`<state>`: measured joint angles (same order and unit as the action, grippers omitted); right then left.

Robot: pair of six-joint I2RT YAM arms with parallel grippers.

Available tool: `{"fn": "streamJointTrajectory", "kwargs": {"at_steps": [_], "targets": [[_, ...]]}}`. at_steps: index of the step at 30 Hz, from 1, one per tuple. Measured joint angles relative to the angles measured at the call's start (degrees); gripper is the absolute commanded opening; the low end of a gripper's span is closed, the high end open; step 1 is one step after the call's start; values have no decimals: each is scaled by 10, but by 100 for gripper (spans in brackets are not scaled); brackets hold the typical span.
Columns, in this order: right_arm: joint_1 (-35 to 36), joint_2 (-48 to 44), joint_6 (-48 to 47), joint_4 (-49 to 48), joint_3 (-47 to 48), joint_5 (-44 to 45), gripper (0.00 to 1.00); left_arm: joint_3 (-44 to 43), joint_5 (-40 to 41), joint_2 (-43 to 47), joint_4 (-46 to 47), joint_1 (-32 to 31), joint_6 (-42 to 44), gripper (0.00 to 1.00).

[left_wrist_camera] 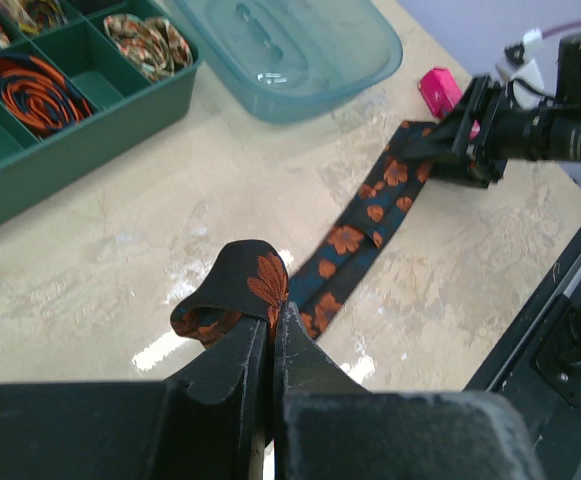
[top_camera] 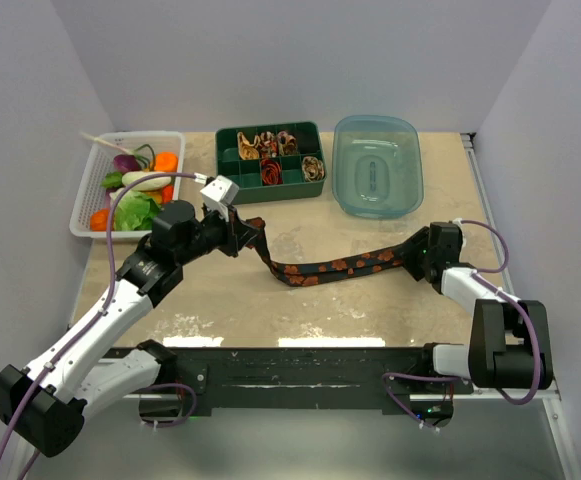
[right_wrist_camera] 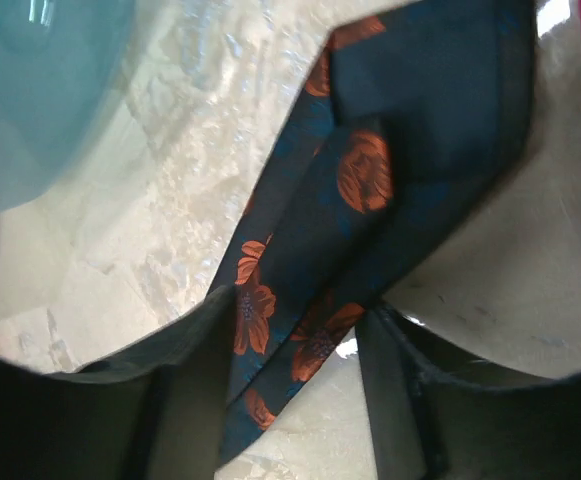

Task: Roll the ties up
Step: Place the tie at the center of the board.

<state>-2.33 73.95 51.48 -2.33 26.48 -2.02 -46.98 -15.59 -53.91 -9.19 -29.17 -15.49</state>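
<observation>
A long black tie [top_camera: 325,268] with orange flowers lies across the table between my two grippers. My left gripper [left_wrist_camera: 275,312] is shut on the tie's narrow end, which curls into a small loop [left_wrist_camera: 232,290] just beyond the fingertips. At the tie's other end, my right gripper [right_wrist_camera: 295,335] stands open, its fingers either side of the tie [right_wrist_camera: 355,180], which lies flat on the table. From above, the left gripper [top_camera: 253,237] is left of centre and the right gripper [top_camera: 407,258] is to the right. Coiled ties [top_camera: 270,160] sit in the green compartment tray [top_camera: 317,129].
A teal plastic tub [top_camera: 377,165] stands open side up right of the green tray. A white basket [top_camera: 85,190] of toy vegetables is at the back left. A small pink bar [left_wrist_camera: 438,90] lies close by the right gripper.
</observation>
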Motion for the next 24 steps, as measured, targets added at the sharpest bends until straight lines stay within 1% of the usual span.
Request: {"fn": "streamJointTrajectory", "kwargs": {"at_steps": [2,3,4,5,6,7,10,16,21,24], "targets": [[0,11,-13,15,19,-8,68,1,0,-3,-16,-5,0,0],[0,19,-19,24,28,-15,70,1,0,-4,-24,-6,1,0],[-1,25,-24,32,37,-25,80,1,0,-5,-30,-6,1,0],[-1,29,-31,41,45,-32,82,1,0,-7,-39,-6,1,0],[-1,31,-38,50,53,-46,87,1,2,-8,-48,-6,2,0],[-1,31,-43,56,58,-49,95,1,4,-9,-58,-6,2,0],[-1,24,-68,97,73,-63,99,1,13,-14,-84,-6,3,0],[-1,-37,-116,194,94,-68,99,-3,39,-46,-139,-6,14,0],[4,-82,-147,229,100,-81,99,-33,57,-90,-195,-6,35,0],[25,-78,-165,244,115,-79,99,-53,64,-114,-216,-7,46,0]]}}
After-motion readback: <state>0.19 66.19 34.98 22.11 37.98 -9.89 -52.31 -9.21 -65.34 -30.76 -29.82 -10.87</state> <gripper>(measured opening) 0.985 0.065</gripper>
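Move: The left hand, pinching one end of the tie, is to bring that end down to bare table about 22 cm below, some 4 cm to its left and 1 cm back. The flat tie's middle lies 18 cm right and 3 ahead of this hand, the green box 31 ahead and 1 right. For the right hand, the tie's middle is 18 cm left and 1 back; the pink packet 8 right and 2 ahead; the clear tray 25 ahead, 8 left. Downward above all, the left hand lowers its still-pinched end of the tie about 10 cm towards the table, easing some 3 cm left while its fingertips tip steeply down by nearly 30 degrees. The right fingers, already half open around the tie's other end, spread fully and come free, that hand rising 5 cm while drawing back and left and turning counter-clockwise. ##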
